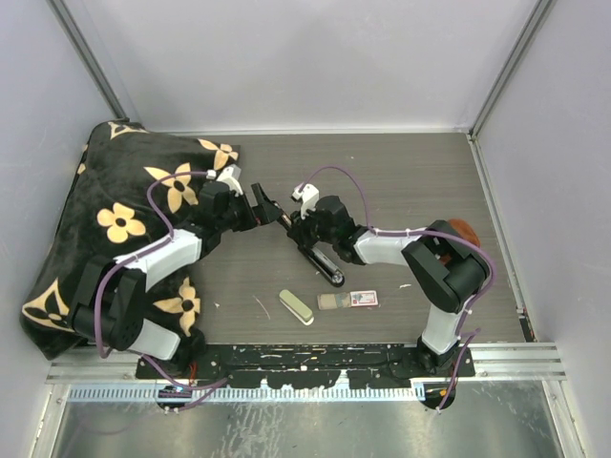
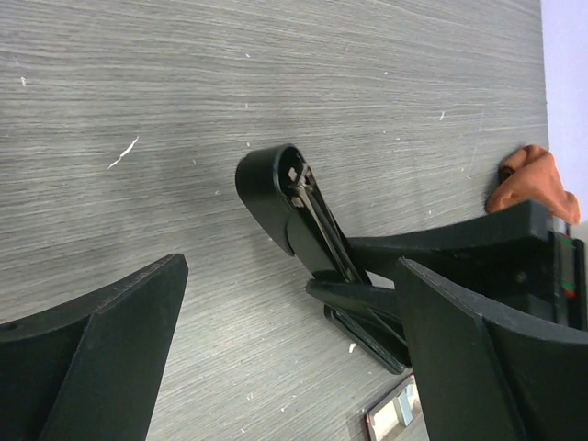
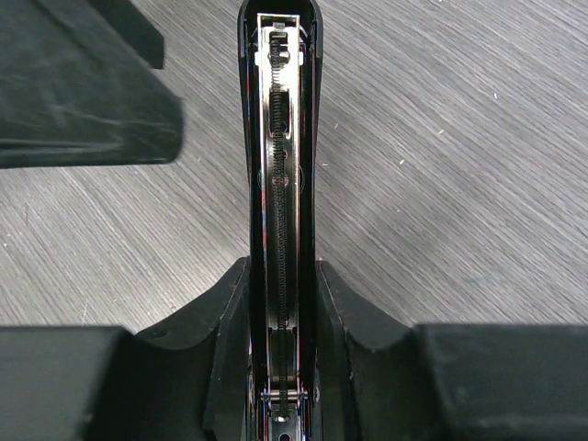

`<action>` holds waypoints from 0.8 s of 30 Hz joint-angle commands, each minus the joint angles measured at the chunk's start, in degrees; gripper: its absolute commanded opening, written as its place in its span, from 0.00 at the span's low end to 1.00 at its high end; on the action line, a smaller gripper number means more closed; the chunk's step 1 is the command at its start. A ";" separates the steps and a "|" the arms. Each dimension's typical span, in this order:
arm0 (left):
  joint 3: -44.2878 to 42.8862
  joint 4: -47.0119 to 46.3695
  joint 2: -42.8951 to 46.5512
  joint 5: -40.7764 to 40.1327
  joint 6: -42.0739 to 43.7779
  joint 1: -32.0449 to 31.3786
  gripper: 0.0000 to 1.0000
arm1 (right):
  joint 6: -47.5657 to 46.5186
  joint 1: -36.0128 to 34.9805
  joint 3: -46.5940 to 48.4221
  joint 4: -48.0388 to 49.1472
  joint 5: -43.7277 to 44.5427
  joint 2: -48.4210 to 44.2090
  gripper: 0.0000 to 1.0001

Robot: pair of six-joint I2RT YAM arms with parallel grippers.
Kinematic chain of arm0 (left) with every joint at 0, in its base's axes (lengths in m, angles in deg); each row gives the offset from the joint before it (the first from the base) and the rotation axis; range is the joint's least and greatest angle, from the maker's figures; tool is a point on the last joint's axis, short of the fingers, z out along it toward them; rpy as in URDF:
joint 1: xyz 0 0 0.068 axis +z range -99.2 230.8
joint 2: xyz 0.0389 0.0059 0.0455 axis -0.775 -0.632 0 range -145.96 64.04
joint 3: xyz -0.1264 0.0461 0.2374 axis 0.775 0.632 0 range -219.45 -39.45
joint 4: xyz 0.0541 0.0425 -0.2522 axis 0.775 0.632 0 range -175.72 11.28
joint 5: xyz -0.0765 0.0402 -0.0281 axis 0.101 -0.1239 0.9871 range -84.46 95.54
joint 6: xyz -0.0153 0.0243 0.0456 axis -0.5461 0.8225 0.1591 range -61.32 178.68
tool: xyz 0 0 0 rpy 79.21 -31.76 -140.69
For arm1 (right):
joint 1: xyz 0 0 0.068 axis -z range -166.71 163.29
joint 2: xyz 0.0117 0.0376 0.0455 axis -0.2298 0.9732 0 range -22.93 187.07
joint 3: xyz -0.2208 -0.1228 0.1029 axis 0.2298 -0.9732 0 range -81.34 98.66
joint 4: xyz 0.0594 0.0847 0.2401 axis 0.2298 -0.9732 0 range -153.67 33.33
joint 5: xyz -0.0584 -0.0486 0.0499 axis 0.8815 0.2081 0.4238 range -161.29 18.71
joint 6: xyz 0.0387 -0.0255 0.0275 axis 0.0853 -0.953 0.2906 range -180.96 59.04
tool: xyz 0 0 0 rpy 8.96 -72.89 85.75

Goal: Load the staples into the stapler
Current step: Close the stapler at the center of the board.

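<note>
The black stapler [image 1: 323, 260] lies mid-table, hinged open. Its base [image 2: 367, 335] rests on the wood and its upper arm [image 2: 294, 207] is raised. My right gripper [image 1: 304, 227] is shut on that upper arm; in the right wrist view the arm's inner channel with its spring [image 3: 280, 184] runs up between the fingers [image 3: 220, 322]. My left gripper [image 1: 263, 205] stands open just left of the raised tip, with nothing between its fingers [image 2: 101, 358]. The staples [image 1: 330, 301] lie as a grey strip near the front edge, beside their red-and-white box [image 1: 364, 298].
A cream-green oblong [image 1: 296, 306] lies left of the staples. A black cushion with tan flowers [image 1: 124, 224] fills the table's left side under the left arm. An orange object [image 1: 463, 229] sits behind the right arm. Walls close in the table.
</note>
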 commanded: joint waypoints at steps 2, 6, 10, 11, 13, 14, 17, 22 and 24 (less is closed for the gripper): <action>-3.74 -3.71 -2.97 -1.40 1.25 0.23 0.96 | 0.38 -0.11 -0.05 8.71 -3.71 -5.41 0.01; -5.02 -4.45 -5.31 -1.90 0.37 0.25 0.91 | 0.57 -0.09 -0.50 9.51 -5.24 -5.89 0.01; -5.87 -5.99 -6.84 -0.69 -1.18 0.30 0.75 | 0.48 -0.07 -0.57 9.72 -6.75 -5.96 0.01; -5.94 -6.52 -7.05 -0.22 -1.66 0.30 0.74 | 0.40 -0.08 -0.47 9.61 -7.01 -5.83 0.01; -5.84 -7.51 -7.13 0.55 -2.36 0.25 0.70 | 0.36 -0.07 -0.37 9.49 -7.17 -5.62 0.01; -5.79 -7.90 -6.98 0.95 -2.51 0.18 0.68 | 0.32 -0.15 -0.31 9.47 -7.18 -5.54 0.01; -5.03 -8.42 -5.86 1.30 -2.62 0.24 0.63 | 0.30 -0.12 -0.17 9.30 -7.33 -5.21 0.01; -3.29 -9.03 -3.15 0.82 -2.37 0.34 0.59 | 0.26 -0.15 0.09 9.28 -7.66 -4.82 0.01; -2.72 -9.22 -2.24 0.79 -2.36 0.34 0.58 | 0.39 -0.08 0.24 9.28 -7.90 -4.73 0.01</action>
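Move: The raised far end of the black stapler lies about 3 cm ahead of the open left hand, 2 cm to its right and 2 cm lower. The right hand already grips the stapler; that far end is some 7 cm ahead and 5 cm to its left. From the right hand, the pale green bar lies 20 cm back and 1 cm left, the staple strips 18 cm back and 10 cm right, both about 8 cm lower. Left gripper reaches about 2.5 cm forward, part-closing around the stapler's far end while the right raises the stapler. ##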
